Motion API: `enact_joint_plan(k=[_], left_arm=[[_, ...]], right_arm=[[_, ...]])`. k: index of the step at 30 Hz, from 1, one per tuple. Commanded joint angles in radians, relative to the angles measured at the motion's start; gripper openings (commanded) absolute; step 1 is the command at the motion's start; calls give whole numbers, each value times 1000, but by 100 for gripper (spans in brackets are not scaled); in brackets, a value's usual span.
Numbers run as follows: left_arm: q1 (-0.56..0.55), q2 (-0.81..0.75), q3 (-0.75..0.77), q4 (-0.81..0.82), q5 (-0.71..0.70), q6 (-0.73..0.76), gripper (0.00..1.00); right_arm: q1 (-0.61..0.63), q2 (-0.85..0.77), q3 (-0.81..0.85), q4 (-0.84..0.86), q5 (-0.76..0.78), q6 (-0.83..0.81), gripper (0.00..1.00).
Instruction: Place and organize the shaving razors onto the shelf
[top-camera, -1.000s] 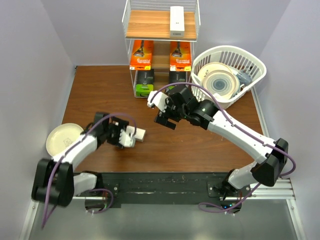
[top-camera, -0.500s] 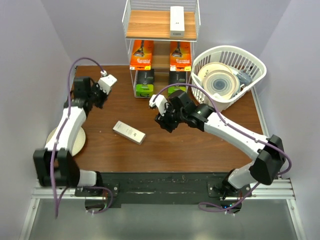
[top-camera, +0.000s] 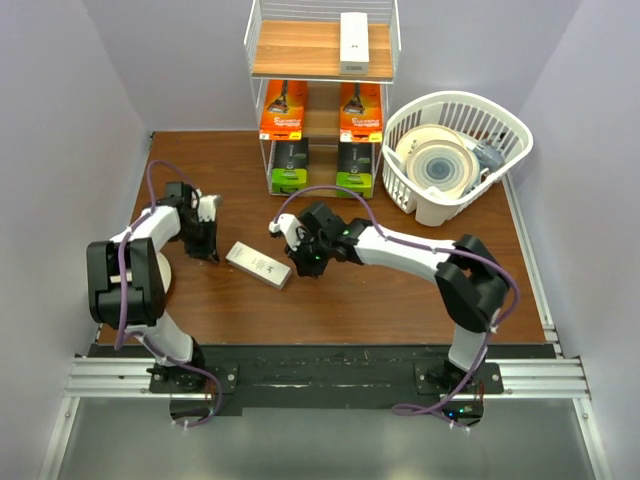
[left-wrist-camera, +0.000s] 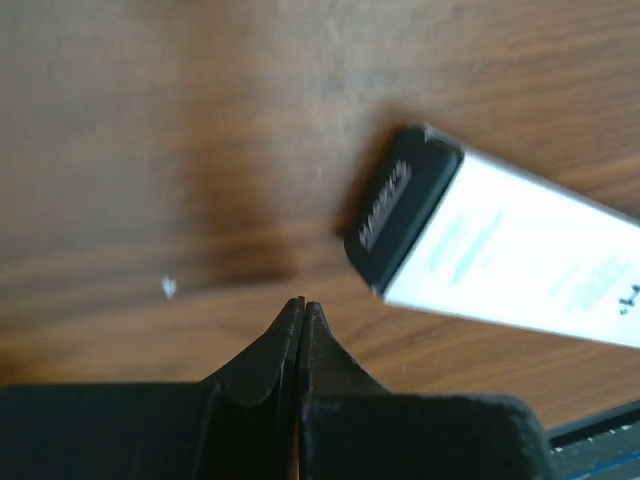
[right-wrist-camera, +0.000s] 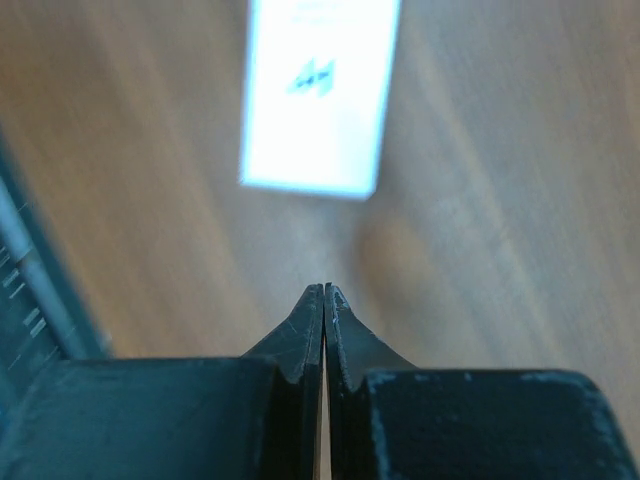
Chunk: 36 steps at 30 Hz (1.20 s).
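One slim white razor box (top-camera: 258, 264) lies flat on the brown table. My left gripper (top-camera: 208, 253) is shut and empty just left of it; the left wrist view shows its closed tips (left-wrist-camera: 301, 303) short of the box's black end (left-wrist-camera: 400, 205). On the other side my right gripper (top-camera: 301, 264) is also shut and empty, its tips (right-wrist-camera: 325, 290) pointing at the box's white end (right-wrist-camera: 320, 95) without touching. The shelf (top-camera: 300, 50) stands at the back with a white box (top-camera: 353, 42) on top, two orange cards (top-camera: 283, 110) in the middle and two black-and-green boxes (top-camera: 288, 165) below.
A white slotted basket (top-camera: 455, 98) holding cream plates stands right of the shelf. Another cream plate (top-camera: 160, 278) lies at the left table edge under my left arm. Grey walls close in on both sides.
Both grippers closed from wide open. The left arm let go of the white box, swung to the back left, then came down beside it. The right gripper moved left and down toward the box.
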<state>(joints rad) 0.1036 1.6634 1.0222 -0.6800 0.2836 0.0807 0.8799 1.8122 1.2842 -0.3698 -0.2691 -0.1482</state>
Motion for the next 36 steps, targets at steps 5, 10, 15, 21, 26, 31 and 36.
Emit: enact_joint_plan(k=[5,10,15,21,26,31,36], left_arm=[[2,-99,38,-141,89,-105,0],[-4,-53,-31,-83,215,-133,0],[-44,12,33,-41,230,-148,0],[-94,159,226,-27,220,-153,0],[-136,206,328,-33,166,-153,0],[-136,92,263,-65,65,-153,6],[-166,-213,80,-21,5,-162,63]], right_arm=[[-12,160,188,106,120,39,0],[-4,240,245,88,76,42,0],[7,237,236,60,13,84,0],[47,240,228,65,-67,142,2],[76,271,277,60,-55,141,2],[73,260,285,43,30,96,2],[39,167,224,35,54,101,7]])
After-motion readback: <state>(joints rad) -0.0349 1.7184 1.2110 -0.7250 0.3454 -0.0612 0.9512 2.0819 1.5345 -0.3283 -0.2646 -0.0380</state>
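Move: The white razor box lies flat and aslant between the hands, its middle about 12 cm right of the left hand, 2 cm back and roughly 2 cm lower; from the right hand it is some 13 cm left, 2 cm ahead and 6 cm lower. The plate is about 19 cm left of the left hand and 7 cm back. The left green-ended box on the shelf stands some 24 cm ahead of the right hand and 5 cm to its left. The white razor box is turned by both hands with shut fingers: the right reaches about 5 cm forward and left while sinking, then sweeps back and left, pushing the near-right end. The left lifts over rightward, dips behind the black end and pushes it some 9 cm forward and right, then draws back, rising, fingers opening about halfway. ##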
